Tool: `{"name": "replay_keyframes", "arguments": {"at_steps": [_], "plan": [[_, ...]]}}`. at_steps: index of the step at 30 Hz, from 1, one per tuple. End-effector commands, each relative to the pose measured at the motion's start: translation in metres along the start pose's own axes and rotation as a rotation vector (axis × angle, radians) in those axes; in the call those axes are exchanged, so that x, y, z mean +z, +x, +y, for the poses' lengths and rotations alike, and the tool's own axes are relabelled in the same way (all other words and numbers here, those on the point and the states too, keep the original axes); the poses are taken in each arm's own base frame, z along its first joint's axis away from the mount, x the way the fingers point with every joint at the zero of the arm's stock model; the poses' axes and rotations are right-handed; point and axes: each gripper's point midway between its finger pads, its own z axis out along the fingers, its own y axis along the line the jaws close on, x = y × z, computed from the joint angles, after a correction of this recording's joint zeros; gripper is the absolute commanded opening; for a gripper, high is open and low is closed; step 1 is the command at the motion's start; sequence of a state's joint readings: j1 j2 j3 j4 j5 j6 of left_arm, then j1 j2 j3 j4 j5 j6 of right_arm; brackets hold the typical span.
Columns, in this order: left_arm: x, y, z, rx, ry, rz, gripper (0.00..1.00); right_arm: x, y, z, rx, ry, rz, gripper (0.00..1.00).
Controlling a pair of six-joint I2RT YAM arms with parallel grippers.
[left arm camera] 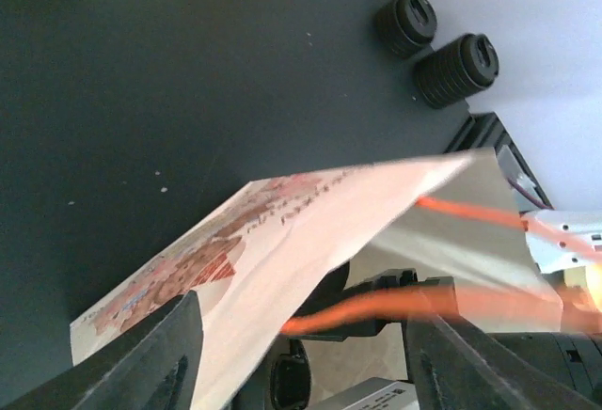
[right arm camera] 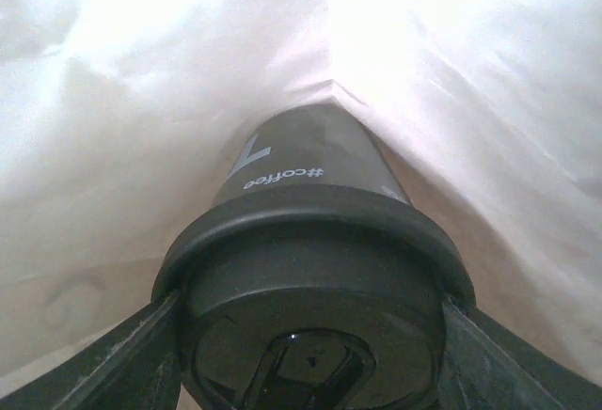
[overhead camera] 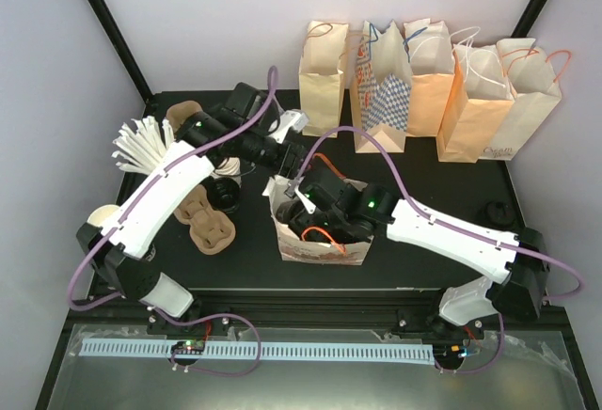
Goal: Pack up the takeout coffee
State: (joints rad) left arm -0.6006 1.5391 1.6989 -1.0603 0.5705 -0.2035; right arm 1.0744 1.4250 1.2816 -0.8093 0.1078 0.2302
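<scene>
The takeout coffee (right arm camera: 310, 241) fills the right wrist view: a round black lid toward the camera, and a side that looks dark here with pale "#coffee" lettering. My right gripper (right arm camera: 310, 344) is shut on it at the lid, deep inside a white paper bag (overhead camera: 320, 241) with a red print and orange handles; pale bag walls surround the cup. In the top view the right gripper (overhead camera: 324, 208) reaches into the bag's open top. My left gripper (left arm camera: 303, 314) is open, and the bag's wall (left arm camera: 282, 231) and an orange handle (left arm camera: 376, 305) pass between its fingers. It is at the bag's far rim (overhead camera: 280, 173).
Several paper bags (overhead camera: 423, 81) stand along the back. Brown pulp carriers (overhead camera: 209, 224), another black-lidded cup (overhead camera: 226, 194), white sticks (overhead camera: 141, 142) and a cream cup (overhead camera: 103, 214) are at the left. Two black round knobs (left arm camera: 456, 70) sit by the table's right edge.
</scene>
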Motion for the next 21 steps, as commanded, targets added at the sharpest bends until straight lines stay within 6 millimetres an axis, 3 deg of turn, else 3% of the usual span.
{"name": "replay_keyframes", "arguments": {"at_steps": [1,5,7,9,15,17,21], "plan": [[-0.031,0.016,0.003,-0.081,-0.093,-0.021,0.64,-0.012,-0.038,0.007,-0.096,-0.066,-0.184,0.42],[-0.053,0.028,0.004,-0.120,-0.154,-0.046,0.76,-0.004,-0.016,0.023,-0.267,-0.158,-0.157,0.43],[-0.064,0.032,0.008,-0.134,-0.198,-0.072,0.83,-0.003,-0.016,0.014,-0.292,-0.110,-0.149,0.42],[-0.077,0.035,0.015,-0.165,-0.263,-0.114,0.98,-0.006,-0.019,0.009,-0.322,-0.072,-0.144,0.41],[-0.127,0.054,0.037,-0.340,-0.410,-0.293,0.99,-0.014,-0.026,0.011,-0.393,-0.076,-0.114,0.41],[-0.125,0.066,0.029,-0.345,-0.345,-0.295,0.99,-0.016,-0.028,0.012,-0.396,-0.079,-0.108,0.42],[-0.102,0.097,0.013,-0.423,-0.179,-0.209,0.99,-0.018,-0.030,0.016,-0.417,-0.103,-0.097,0.42]]}}
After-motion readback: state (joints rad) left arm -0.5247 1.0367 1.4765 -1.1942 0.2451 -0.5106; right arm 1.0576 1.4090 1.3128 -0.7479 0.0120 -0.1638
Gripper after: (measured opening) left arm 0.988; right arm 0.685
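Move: Just beyond the far rim of the paper bag being packed, the left hand has the bag's middle about 8 cm back, 4 cm right and 17 cm below; a dark cup stands roughly 20 cm left and level, the cup carrier some 25 cm left and 6 cm back. Inside the bag, the right hand has its middle about 2 cm back, 5 cm right and 8 cm below; its held coffee cup centres 2 cm ahead, 3 cm left and 5 cm below. Backing off from the bag's far rim, the left hand swings some 13 cm left and 6 cm back, rising slightly, turning about 30 degrees counter-clockwise and spreading its part-open fingers wide. The right hand keeps its grip on the lidded coffee cup inside the bag, turning it about 20 degrees counter-clockwise while easing up and left a couple of centimetres. ##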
